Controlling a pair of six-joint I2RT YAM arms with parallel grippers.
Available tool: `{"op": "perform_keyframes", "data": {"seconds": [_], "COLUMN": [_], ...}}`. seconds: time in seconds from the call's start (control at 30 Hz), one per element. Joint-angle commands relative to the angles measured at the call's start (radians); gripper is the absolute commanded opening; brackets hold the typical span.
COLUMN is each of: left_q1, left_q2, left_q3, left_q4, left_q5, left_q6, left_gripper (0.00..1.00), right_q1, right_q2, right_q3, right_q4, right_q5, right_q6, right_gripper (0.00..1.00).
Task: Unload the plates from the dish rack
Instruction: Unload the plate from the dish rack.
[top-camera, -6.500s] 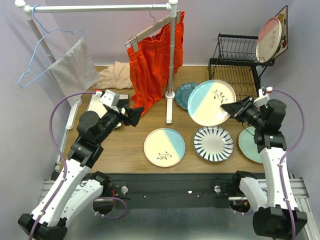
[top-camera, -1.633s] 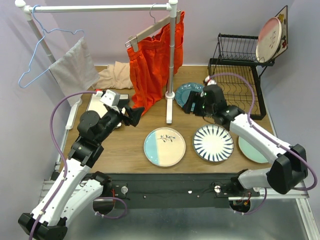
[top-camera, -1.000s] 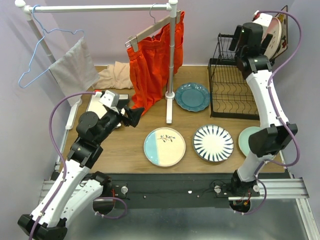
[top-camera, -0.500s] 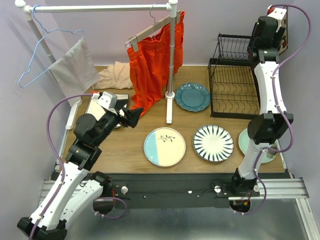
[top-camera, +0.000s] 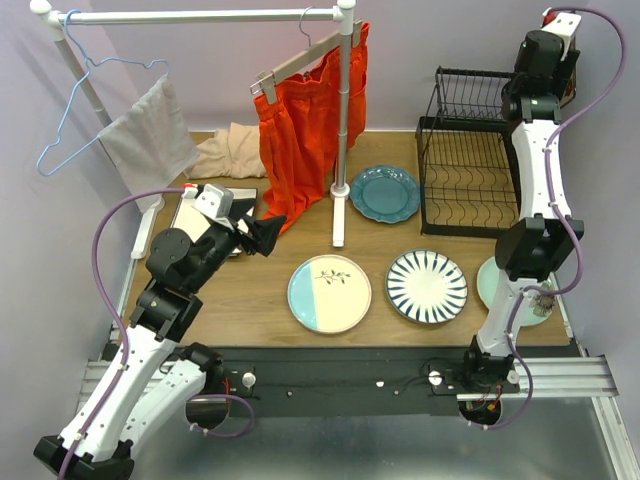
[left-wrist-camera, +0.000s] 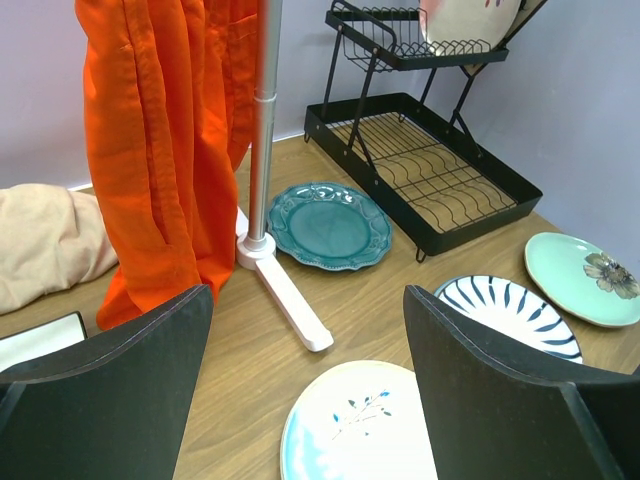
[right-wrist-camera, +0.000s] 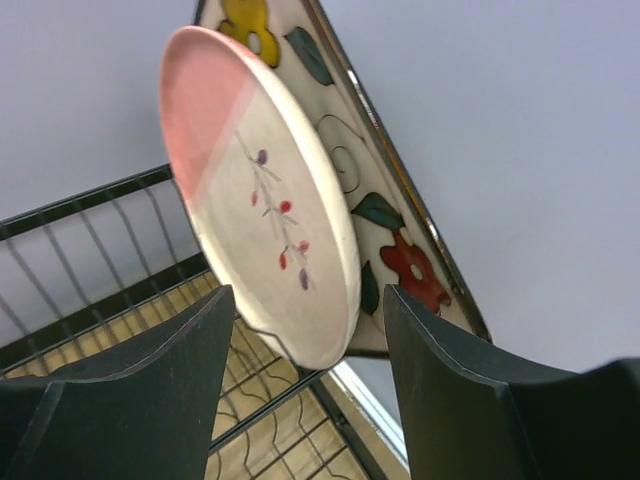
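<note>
In the right wrist view my right gripper (right-wrist-camera: 308, 297) is open around the lower rim of a pink and cream plate (right-wrist-camera: 262, 185). The plate stands upright on the dish rack's (right-wrist-camera: 90, 255) upper shelf, and a gap shows beside each finger. A square flowered plate (right-wrist-camera: 400, 250) leans right behind it. Seen from above, my right arm (top-camera: 530, 150) reaches to the dish rack's (top-camera: 465, 170) top right corner and hides both plates. On the table lie a teal plate (top-camera: 385, 193), a cream and light-blue plate (top-camera: 329, 293), a blue-striped plate (top-camera: 427, 286) and a mint plate (top-camera: 490, 282). My left gripper (top-camera: 266, 232) hovers open and holds nothing.
A white clothes rail (top-camera: 341, 120) with an orange garment (top-camera: 300, 110) stands left of the rack, its foot beside the teal plate. A grey cloth (top-camera: 150, 140) hangs from the rail, and a beige cloth (top-camera: 230, 152) and a flat white tray (top-camera: 195, 210) lie at the back left. The wall is close behind the rack.
My right arm has swung further right and up over the rack's top corner, covering the standing plates, and its jaws have opened around the pink plate's rim. The left arm barely moved.
</note>
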Motion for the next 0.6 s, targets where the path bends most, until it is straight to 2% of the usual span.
{"op": "perform_keyframes", "data": {"seconds": [0.0, 0.3, 0.47, 0.57], "left_q1": [0.002, 0.002, 0.002, 0.002], "left_q2": [-0.008, -0.002, -0.001, -0.002], "left_q3": [-0.001, 0.002, 0.002, 0.002], "left_q4": [0.001, 0.001, 0.001, 0.001], "left_q5": [0.006, 0.006, 0.006, 0.001], "left_q6": [0.000, 0.002, 0.002, 0.005], "left_gripper": [0.86, 0.86, 0.86, 0.86], "right_q1": [-0.035, -0.060, -0.067, -0.086], "right_q2": [0.040, 0.106, 0.143, 0.128], "right_q3": [0.035, 0.064, 0.090, 0.049], "right_q4": [0.051, 0.080, 0.081, 0.080], "right_q5": [0.006, -0.031, -0.068, -0.133], "right_q6": [-0.013, -0.042, -0.065, -0.056], "right_gripper": [0.69, 0.69, 0.72, 0.75]}}
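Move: The last round plate, pink at the top and standing in the upper rack, has its middle some 9 cm ahead of the open right hand, 3 cm to its right and 2 cm below it. The flowered square plate stands just behind it, about 5 cm farther right and 1 cm farther out. The empty part of the upper tier lies about 8 cm ahead, 11 cm left and 11 cm below. From the left hand the round plate is roughly 38 cm ahead, 62 cm right, about level. The right hand closes in on the near, lower rim of the pink-topped plate, first easing about 3 cm to its right while already sinking, then pushing some 3 cm forward as it keeps going down, about 3.5 cm lower in all. The wrist barely tips, and the fingers stay open at about the same gap, coming astride the rim with one on the plate's face side and the other towards the flowered square plate; no grip is taken yet. ##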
